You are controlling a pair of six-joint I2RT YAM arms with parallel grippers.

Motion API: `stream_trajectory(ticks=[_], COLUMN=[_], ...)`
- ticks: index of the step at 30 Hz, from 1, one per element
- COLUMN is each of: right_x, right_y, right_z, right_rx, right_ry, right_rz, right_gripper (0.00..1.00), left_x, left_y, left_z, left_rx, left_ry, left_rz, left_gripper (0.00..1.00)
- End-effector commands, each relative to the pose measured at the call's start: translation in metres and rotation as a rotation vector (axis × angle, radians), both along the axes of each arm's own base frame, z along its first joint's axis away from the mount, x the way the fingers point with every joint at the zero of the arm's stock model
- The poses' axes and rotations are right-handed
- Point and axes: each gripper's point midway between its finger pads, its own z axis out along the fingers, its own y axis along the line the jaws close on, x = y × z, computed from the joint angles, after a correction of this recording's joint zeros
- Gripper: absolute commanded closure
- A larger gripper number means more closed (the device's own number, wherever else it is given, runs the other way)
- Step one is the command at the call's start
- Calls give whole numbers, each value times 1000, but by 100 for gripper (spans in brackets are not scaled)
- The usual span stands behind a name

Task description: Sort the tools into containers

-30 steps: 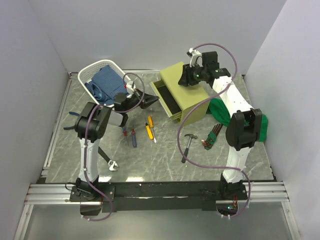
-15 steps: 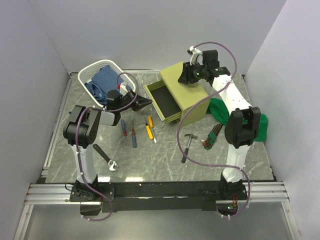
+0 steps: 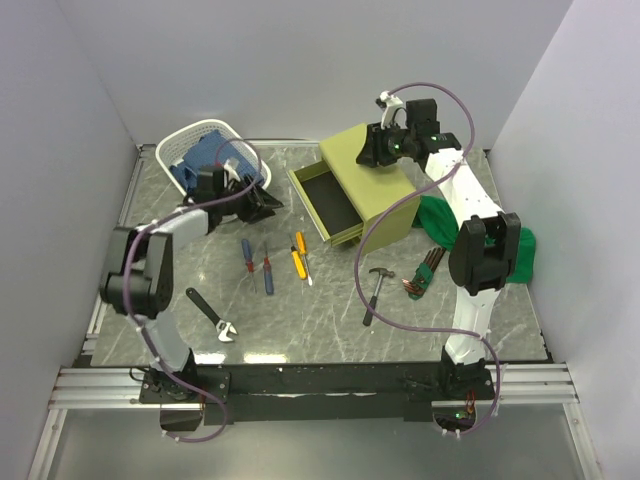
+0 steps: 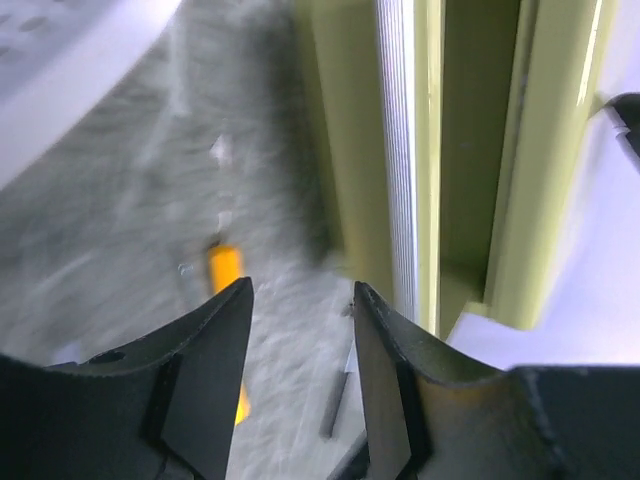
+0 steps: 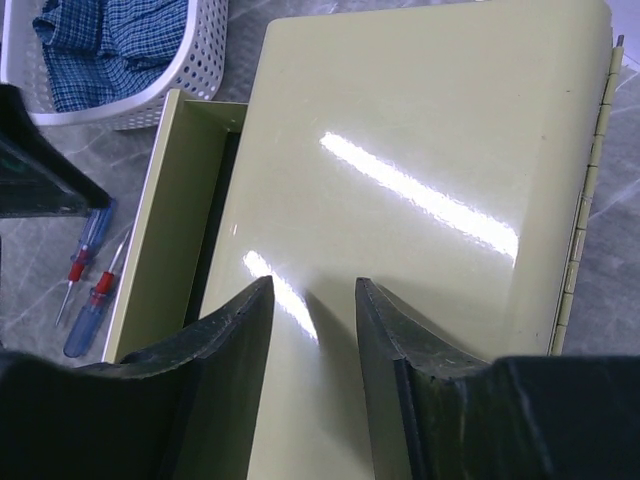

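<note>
An olive-green chest (image 3: 385,185) stands at the back right with its top drawer (image 3: 325,205) pulled out and nothing showing in it. My left gripper (image 3: 270,203) is open and holds nothing, between the white lattice basket (image 3: 170,152) and the drawer. In the left wrist view my left gripper (image 4: 300,300) looks at the drawer front (image 4: 400,150) and a yellow screwdriver (image 4: 225,270). My right gripper (image 5: 313,290) stands open just over the chest lid (image 5: 430,130). On the table lie two blue-and-red screwdrivers (image 3: 246,252), two yellow ones (image 3: 298,258), a hammer (image 3: 376,290), a hex key set (image 3: 425,272) and a black wrench (image 3: 212,315).
A blue checked cloth (image 3: 215,160) fills the basket. A green cloth (image 3: 520,250) lies behind the right arm beside the chest. Grey walls close in the table on the left, back and right. A purple cable (image 3: 375,235) hangs across the chest's front.
The drawer slid farther out while my left gripper was shut at its front. My left gripper has since opened and drawn back left toward the basket. The right arm has barely moved.
</note>
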Motion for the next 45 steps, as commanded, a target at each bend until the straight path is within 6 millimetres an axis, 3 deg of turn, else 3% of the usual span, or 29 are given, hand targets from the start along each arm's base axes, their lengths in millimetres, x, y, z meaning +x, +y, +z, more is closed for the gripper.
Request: stream_trajectory(ticks=[1,5,7,11,15,23,36,39,40,43,45], right_x=[-24,-21,-21,-22,-23,-19,-16,-15,-14,-14,-15], right_y=[-45,-49,-48,-43,-40,-39,-41,-44,-45,-47,-49], right_z=[-87,-85,-81,-74,-71,-70,-64,-64,-65,-66,-68], right_rx=[-139,-120,-96,-60,-37,-20,-14,-12,-11,-14,-19], right_ry=[284,286,285,283,286,283,264,267,267,271,274], right_rz=[-106,-110,-95,-71,-60,-53,-54,-60,-62,-67,-72], right_gripper=[52,52,52,50,50,50,50,50,50,50,50], left_x=[-33,-51,-59,-75,-76,-58,-60,-61,-61,-63,-61], left_y=[54,88,95,108,116,105,88,88,87,83,78], left_z=[9,-11,-11,-28,-43,-68,-103,-103,-100,-82,-56], left_rx=[405,596,632,694,751,764,830,831,829,790,735], left_ry=[51,82,70,106,116,121,162,169,165,143,87], left_rz=[26,57,59,77,66,0,-88,-95,-97,-112,-114], left_gripper=[50,52,52,47,46,50,51,66,78,99,99])
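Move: The blue screwdriver, the leftmost of the loose ones, has its handle about 7 cm back and 8 cm left of the left hand, roughly 11 cm below. The second screwdriver lies some 12 cm back and 2 cm left, and the yellow ones about 10 cm back and 6 cm right. The open drawer is about 13 cm right and 3 cm ahead. From the right hand, the blue handle is some 15 cm back, 32 cm left and 20 cm lower. The left hand swings away from the open drawer to its left, rising about 3 cm at first, then comes back and down some 13 cm onto the blue screwdriver, the wrist rolling about 45 degrees so that the fingers point steeply at the table. With the hand settled low over the tool, the half-open fingers close at the very end and pinch the blue handle from both sides. ##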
